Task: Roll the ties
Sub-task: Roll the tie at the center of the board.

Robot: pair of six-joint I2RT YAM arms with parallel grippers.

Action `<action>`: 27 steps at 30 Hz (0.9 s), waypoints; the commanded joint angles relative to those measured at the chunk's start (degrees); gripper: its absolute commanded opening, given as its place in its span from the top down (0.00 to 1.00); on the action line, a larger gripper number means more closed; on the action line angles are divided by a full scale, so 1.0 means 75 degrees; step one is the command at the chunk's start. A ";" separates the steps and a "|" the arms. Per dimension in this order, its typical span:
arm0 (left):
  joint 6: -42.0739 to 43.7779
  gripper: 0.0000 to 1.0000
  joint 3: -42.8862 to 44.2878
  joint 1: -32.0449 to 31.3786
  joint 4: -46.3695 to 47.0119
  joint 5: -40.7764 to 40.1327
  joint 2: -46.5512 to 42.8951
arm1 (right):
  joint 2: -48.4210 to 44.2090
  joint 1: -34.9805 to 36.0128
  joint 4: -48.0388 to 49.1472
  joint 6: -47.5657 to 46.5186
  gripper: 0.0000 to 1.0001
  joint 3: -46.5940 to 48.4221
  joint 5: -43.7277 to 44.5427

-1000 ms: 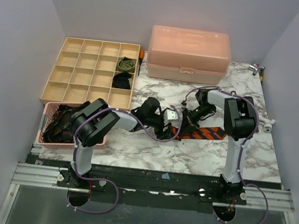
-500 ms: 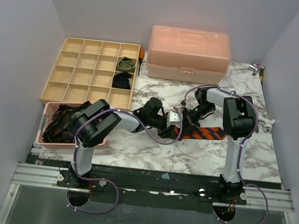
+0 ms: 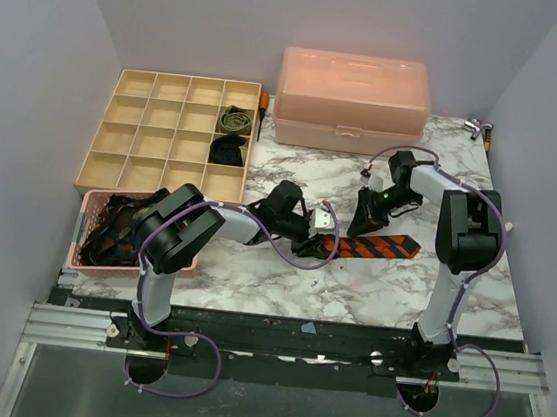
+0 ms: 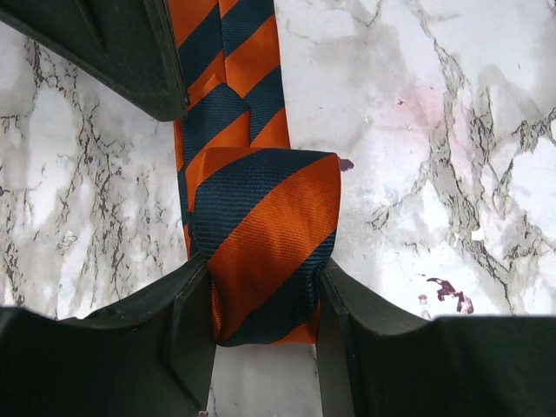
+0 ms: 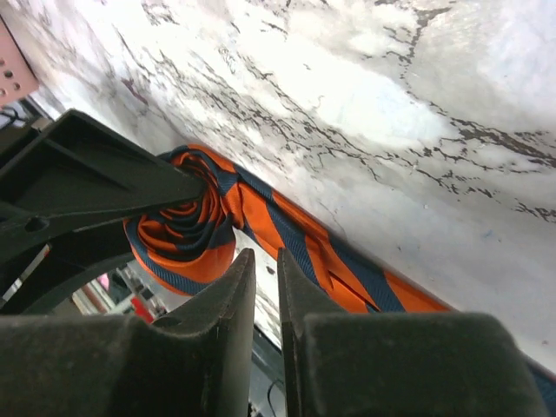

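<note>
An orange-and-navy striped tie [image 3: 387, 246] lies on the marble table, one end wound into a roll [image 4: 265, 234]. My left gripper [image 4: 265, 300] is shut on that roll, one finger against each side; in the top view it [image 3: 322, 236] sits at the tie's left end. The flat part of the tie runs away from the roll. My right gripper [image 5: 265, 265] hovers just beside the roll [image 5: 178, 239], jaws a narrow gap apart with nothing between them. From above, the right gripper [image 3: 363, 222] is just behind the tie.
A wooden compartment tray [image 3: 145, 143] at back left holds a rolled olive tie [image 3: 234, 119] and a rolled black tie [image 3: 228, 149]. A pink basket [image 3: 86, 247] of dark ties sits front left. A pink lidded box [image 3: 351, 101] stands at the back.
The left jaws have closed in on the roll. The right jaws have parted slightly and drawn back off the tie, and the right arm's elbow has swung to the right.
</note>
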 commanded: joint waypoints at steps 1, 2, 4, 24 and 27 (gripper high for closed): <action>0.0155 0.99 -0.0140 0.0041 -0.0882 0.0110 0.0025 | -0.0477 0.0047 0.1724 0.1147 0.82 -0.0855 0.0024; 0.0097 0.99 -0.0106 0.0041 -0.0901 0.0111 0.0035 | -0.0534 0.0051 0.2026 0.1373 0.82 -0.1048 -0.0026; 0.0048 0.99 -0.0077 0.0047 -0.0933 0.0076 0.0018 | -0.0600 0.0051 0.2405 0.1690 0.82 -0.1303 -0.0076; -0.0746 1.00 -0.0019 0.0135 -0.0830 -0.0280 0.0150 | -0.2876 0.0031 0.4444 0.3433 0.38 -0.3952 -0.1629; -0.0847 1.00 -0.0019 0.0135 -0.0737 -0.0278 0.0185 | -0.2643 0.0103 0.4942 0.3742 0.39 -0.4033 -0.1685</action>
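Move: The rolled end of the tie is already in the left gripper, right at its finger pads. From the right hand it lies about 6 cm to the left and 3 cm back, roughly 1 cm lower. The tie's flat tail runs off rightward on the board, its middle some 6 cm right, 3 cm back and 3 cm below the right hand. The pink case stands about 27 cm ahead of that hand and 4 cm left. Keep the left gripper shut on the rolled end, letting it tilt only about 5 degrees. Dip the right hand slightly, then lift it some 5 cm while opening its fingers wide; carry it back and a little left over the tie towards the roll, turning it clockwise about 15 degrees, and finish easing down about 1 cm. ##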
